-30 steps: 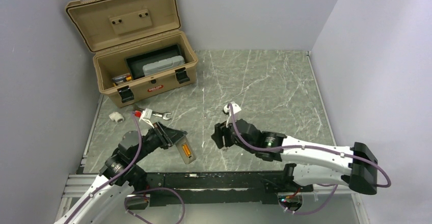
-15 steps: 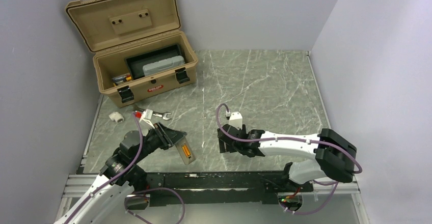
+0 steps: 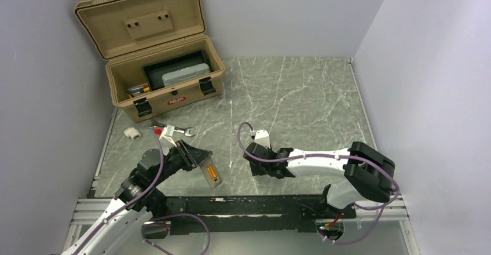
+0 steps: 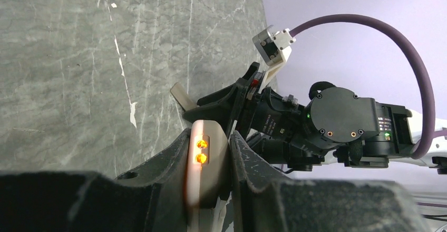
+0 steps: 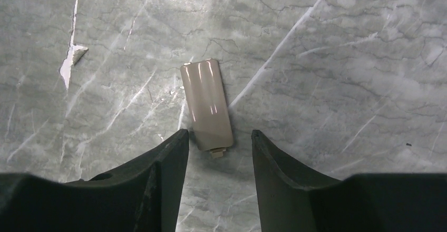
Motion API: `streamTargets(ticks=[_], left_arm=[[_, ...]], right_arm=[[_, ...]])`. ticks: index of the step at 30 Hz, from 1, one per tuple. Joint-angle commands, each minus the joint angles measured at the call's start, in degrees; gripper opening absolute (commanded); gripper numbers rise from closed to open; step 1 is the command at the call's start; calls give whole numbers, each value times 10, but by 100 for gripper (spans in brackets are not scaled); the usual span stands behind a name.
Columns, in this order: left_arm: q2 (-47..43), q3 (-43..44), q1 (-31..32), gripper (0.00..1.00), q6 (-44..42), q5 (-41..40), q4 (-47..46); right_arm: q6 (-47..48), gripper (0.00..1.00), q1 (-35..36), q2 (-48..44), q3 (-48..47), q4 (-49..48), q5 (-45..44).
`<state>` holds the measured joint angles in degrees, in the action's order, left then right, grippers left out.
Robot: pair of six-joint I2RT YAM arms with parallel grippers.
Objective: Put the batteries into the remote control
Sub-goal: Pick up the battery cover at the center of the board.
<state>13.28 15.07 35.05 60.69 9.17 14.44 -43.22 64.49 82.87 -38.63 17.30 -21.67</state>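
Observation:
My left gripper (image 3: pixel 198 157) is shut on the remote control (image 3: pixel 211 172), a slim pale bar that sticks out toward the near edge and has an orange strip on its upper face. In the left wrist view the remote control (image 4: pixel 206 161) sits clamped between the fingers, with two orange dots glowing at its end. I cannot pick out the batteries as separate things. My right gripper (image 5: pixel 217 137) is open, low over the table. A small beige cover plate (image 5: pixel 206 104) lies flat just ahead of its fingertips. In the top view the right gripper (image 3: pixel 255 165) hides that plate.
An open tan toolbox (image 3: pixel 124 101) stands at the back left, holding a grey case (image 3: pixel 185 74) and small yellow-black items (image 3: pixel 138 90). A wrench (image 3: pixel 183 131) and a small white block (image 3: pixel 132 132) lie in front of it. The right arm's body (image 4: pixel 337 121) is close beside the left gripper.
The right arm has moved down and turned, bringing its gripper lower over the cover plate. Its jaws widened, then narrowed. The left arm and remote have not moved.

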Motion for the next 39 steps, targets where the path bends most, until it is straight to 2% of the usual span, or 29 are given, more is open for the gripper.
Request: streamTargets(ticks=[1,15,25,29,33,39], left_arm=[[-1,-1,-2,0,0,5,-38],[-6,-11,-2,0,9,5,-49],[-6,-31,-2,0,29,-8,-84],[-30,-65,-2,0,57,-51,-123],[-52,-104,-2,0,79,-89,-197],[-7,-140,-2,0,108,-90,-299]], right_arm=[[21,47,1,21,-14,-11,26],[64,28,10,9,-10,-28,48],[86,21,10,-79,-17,-6,26],[103,20,10,-129,-49,11,21],[142,19,11,-152,-92,10,64],[206,17,17,-133,-169,22,121]])
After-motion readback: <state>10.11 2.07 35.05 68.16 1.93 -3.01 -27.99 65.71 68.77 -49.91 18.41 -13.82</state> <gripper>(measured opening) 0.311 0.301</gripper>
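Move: The battery cover lies flat on the table just under your right fingertips, its tabbed near end between the open pads; its middle is about 2 cm ahead, 1 cm to the left and 1 cm below. The white scuff on the table is roughly 9 cm left and 2 cm ahead. The remote, held in the left gripper, hangs some 14 cm left, 3 cm back and 14 cm higher. From the left hand the cover lies about 15 cm right, 2 cm ahead and 16 cm below. Close the right gripper on the long edges of the battery cover near its tabbed end, easing about 1.5 cm left and turning slightly counter-clockwise as you do. Then lift some 14 cm, bearing left towards the remote and tilting the fingers up out of their steep downward point. Late on, bring the left gripper a little forward and down, rolling its left side down, still gripping the remote. ##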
